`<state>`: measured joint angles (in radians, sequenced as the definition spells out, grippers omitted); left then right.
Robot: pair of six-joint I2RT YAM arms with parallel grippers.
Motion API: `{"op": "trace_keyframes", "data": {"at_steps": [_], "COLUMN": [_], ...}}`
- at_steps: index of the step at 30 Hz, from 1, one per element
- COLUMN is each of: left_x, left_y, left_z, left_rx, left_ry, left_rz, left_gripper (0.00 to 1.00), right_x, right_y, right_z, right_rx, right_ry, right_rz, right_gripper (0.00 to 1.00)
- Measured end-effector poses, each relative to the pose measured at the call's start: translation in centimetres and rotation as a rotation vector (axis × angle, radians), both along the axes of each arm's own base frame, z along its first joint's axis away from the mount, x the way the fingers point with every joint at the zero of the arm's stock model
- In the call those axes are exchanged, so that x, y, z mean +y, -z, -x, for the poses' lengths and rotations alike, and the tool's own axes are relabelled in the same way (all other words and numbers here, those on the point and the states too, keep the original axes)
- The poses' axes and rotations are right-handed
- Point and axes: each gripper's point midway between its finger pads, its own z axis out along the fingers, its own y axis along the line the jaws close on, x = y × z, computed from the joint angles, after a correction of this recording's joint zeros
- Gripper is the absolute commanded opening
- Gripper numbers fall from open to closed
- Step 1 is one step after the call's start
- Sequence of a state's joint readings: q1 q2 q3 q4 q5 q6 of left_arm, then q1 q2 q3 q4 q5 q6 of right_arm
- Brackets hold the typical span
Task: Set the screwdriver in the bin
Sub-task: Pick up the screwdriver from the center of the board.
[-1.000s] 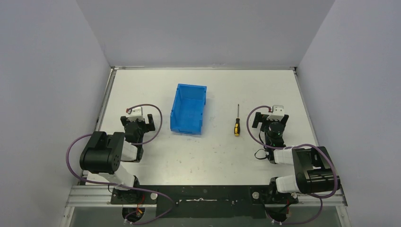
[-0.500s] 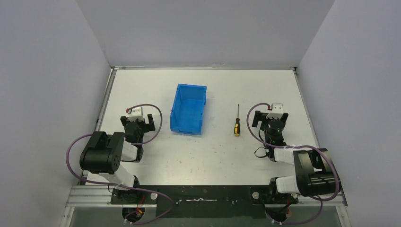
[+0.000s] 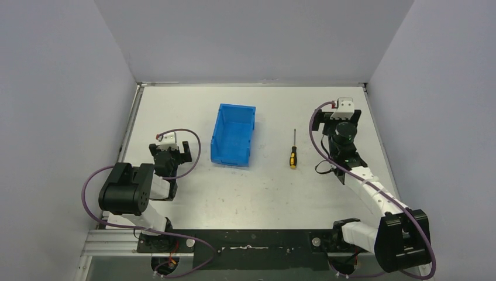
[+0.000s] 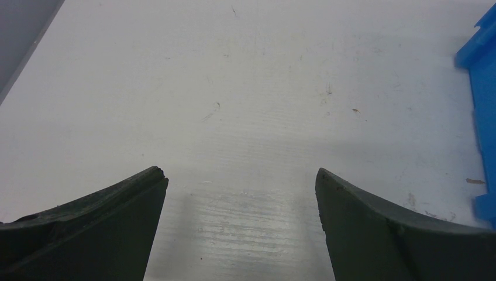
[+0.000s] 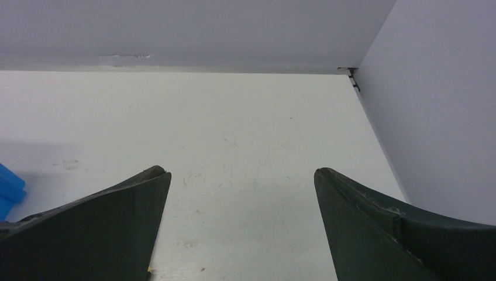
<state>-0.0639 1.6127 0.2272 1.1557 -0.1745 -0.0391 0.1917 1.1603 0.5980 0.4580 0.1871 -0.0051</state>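
Observation:
The screwdriver (image 3: 293, 151), yellow-and-black handle toward me and thin shaft pointing away, lies on the white table right of the bin (image 3: 234, 134), a bright blue open box at mid-table. My right gripper (image 3: 337, 119) is raised to the right of the screwdriver, open, with nothing between its fingers; its wrist view has a blue corner of the bin (image 5: 9, 190) at the left edge and a yellow speck of the screwdriver (image 5: 149, 270) by the left finger. My left gripper (image 3: 170, 151) rests open left of the bin, whose blue wall (image 4: 483, 82) shows at right.
Grey walls enclose the table on three sides; the back right corner (image 5: 350, 71) is near the right gripper. The white tabletop (image 3: 257, 193) between the arms and the bin is bare apart from scuff marks.
The right arm has stretched out and lifted, carrying its open gripper away from me toward the back of the table. The left arm, screwdriver and bin have not moved.

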Motion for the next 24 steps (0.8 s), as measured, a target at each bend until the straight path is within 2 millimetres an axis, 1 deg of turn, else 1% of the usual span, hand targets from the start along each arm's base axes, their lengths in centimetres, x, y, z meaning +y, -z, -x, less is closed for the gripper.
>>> {"op": "trace_keyframes", "data": {"at_steps": [4,6,9,15,19,21,24], "left_x": [0.0,0.0,0.0,0.0,0.0,0.0,0.0], "left_y": [0.0,0.0,0.0,0.0,0.0,0.0,0.0], "left_z": [0.0,0.0,0.0,0.0,0.0,0.0,0.0], "left_rx": [0.0,0.0,0.0,0.0,0.0,0.0,0.0], "left_ry": [0.0,0.0,0.0,0.0,0.0,0.0,0.0], "left_rz": [0.0,0.0,0.0,0.0,0.0,0.0,0.0], "left_gripper": [0.97,0.97,0.97,0.97,0.97,0.97,0.97], "right_x": [0.0,0.2,0.4,0.5,0.5,0.6,0.7], "right_y": [-3.5,-5.7,-9.4,-16.0,-18.5,-19.2,-19.8], "right_z": [0.0,-0.3,-0.5,-0.3,-0.2,-0.2,-0.6], "right_rx": [-0.015,-0.02,-0.043,-0.101,-0.113,-0.106,-0.082], "right_ry": [-0.001,-0.005,-0.008,-0.013,-0.014,-0.013,-0.011], "right_rz": [0.007,0.006,0.0,-0.012,-0.017,-0.024,-0.036], "right_gripper": [1.0,1.0,1.0,1.0,1.0,1.0,1.0]}}
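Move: The screwdriver lies on the board with its middle about 11 cm to the right hand's left, some 3 cm back and roughly 20 cm below it. The blue bin is farther off that way, about 34 cm left and 3 cm ahead of the hand, some 17 cm lower. From the idle left hand the screwdriver lies about 45 cm to the right, level with it fore and aft and some 4 cm below. Almost straight up, the right hand climbs about 20 cm over the right side of the board, away from the screwdriver, quickly at first and then easing off towards the top. The fingers stay wide open and empty and tip up some 5 degrees, still pointing forward. ##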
